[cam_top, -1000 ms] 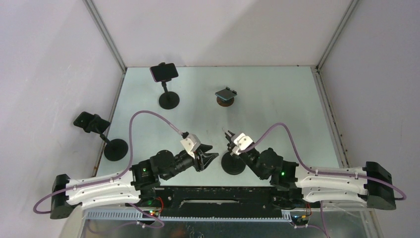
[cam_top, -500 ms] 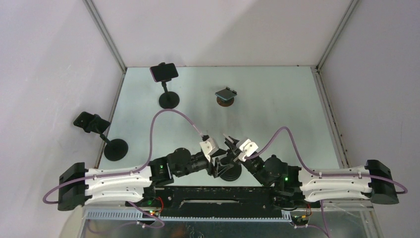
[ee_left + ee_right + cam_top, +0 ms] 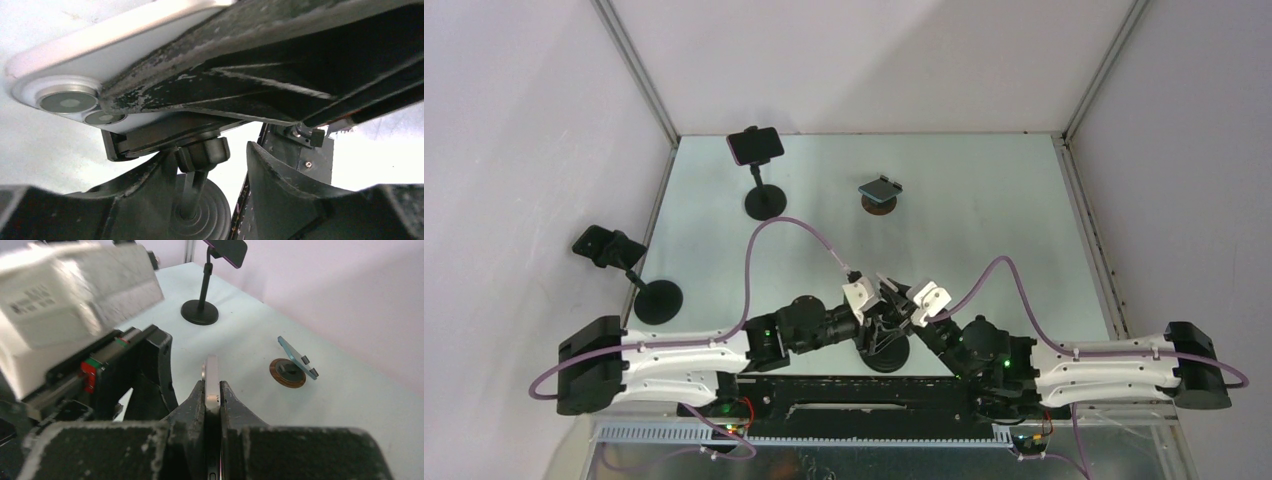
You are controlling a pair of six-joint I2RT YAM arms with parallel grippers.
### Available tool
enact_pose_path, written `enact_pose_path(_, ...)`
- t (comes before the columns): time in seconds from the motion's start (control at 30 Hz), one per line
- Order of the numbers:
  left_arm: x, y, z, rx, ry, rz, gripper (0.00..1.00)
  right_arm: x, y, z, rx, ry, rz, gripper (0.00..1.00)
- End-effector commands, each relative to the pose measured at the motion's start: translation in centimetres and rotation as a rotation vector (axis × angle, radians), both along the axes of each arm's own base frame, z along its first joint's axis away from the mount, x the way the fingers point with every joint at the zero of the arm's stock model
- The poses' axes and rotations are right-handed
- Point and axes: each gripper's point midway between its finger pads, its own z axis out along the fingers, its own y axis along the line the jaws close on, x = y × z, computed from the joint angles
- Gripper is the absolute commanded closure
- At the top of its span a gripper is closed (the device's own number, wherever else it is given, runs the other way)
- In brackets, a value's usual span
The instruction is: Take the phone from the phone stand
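A pale phone with two camera lenses lies in the cradle of a black phone stand. My right gripper is shut on the phone's thin silver edge. Beneath the cradle, my left gripper stands open, one finger on each side of the stand's stem, with a gap to the right finger. From above, both grippers meet over the stand's round base, the left gripper beside the right gripper, and the phone is mostly hidden under them.
A tall stand holding a dark phone is at the back left. Another black stand is at the left edge. A low round stand with a blue phone sits at the back centre. Metal frame posts rise at the far corners.
My left arm has swung right to the stand and its jaws have widened around the stem. The right gripper has stayed shut on the phone, shifting only slightly.
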Motion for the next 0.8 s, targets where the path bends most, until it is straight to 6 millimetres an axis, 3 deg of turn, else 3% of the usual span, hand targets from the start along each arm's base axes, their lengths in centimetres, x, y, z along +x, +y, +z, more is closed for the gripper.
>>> enact_pose_path(0.0,1.1,-1.0,2.5,-0.08,-0.017,0.041,0.43,-0.9,0.0,3.8,0.185,0.016,0.033,0.98)
enact_pose_path(0.1,1.6,-1.0,2.1,-0.078,-0.001,0.068,0.49,-1.5,0.2,3.9,0.185,0.017,0.051,0.98)
enact_pose_path(0.17,2.0,-1.1,1.9,-0.071,0.009,0.085,0.59,-1.7,0.4,3.8,0.182,0.017,0.061,0.98)
enact_pose_path(0.3,2.6,-1.0,2.2,-0.067,0.017,0.102,0.93,-2.2,0.6,3.4,0.167,0.031,0.076,0.97)
enact_pose_path(0.37,2.7,-0.8,2.5,-0.072,0.016,0.105,0.99,-2.3,0.7,3.1,0.156,0.048,0.081,0.94)
enact_pose_path(0.57,2.4,-0.2,3.0,-0.099,0.006,0.085,1.0,-2.5,0.1,4.1,0.125,0.103,0.084,0.64)
enact_pose_path(0.63,2.4,0.0,2.8,-0.102,0.013,0.081,1.0,-2.7,-0.3,5.2,0.133,0.124,0.092,0.44)
enact_pose_path(0.77,2.7,0.4,2.5,-0.106,0.032,0.1,1.0,-3.3,-1.2,5.8,0.121,0.17,0.121,0.31)
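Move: The stem of the phone stand, just under its ball joint, runs between my left hand's open fingertips, about 1 cm to the right of the hand point and 2 cm below it. The clamped phone sits some 5 cm above that hand, 1 cm ahead and 2 cm right; the round base is roughly 16 cm below and 1 cm back. My right hand already pinches the phone, whose middle is about 1 cm ahead and 1 cm lower. I lower my left hand nearly 2 cm and shut its fingers around the stand's stem just beneath the ball joint, then ease that hand about 2 cm forward, still gripping. Once it has hold, I open my right fingers to let go of the phone and draw that hand up about 4 cm and back 2 cm, tipping it slightly down. ##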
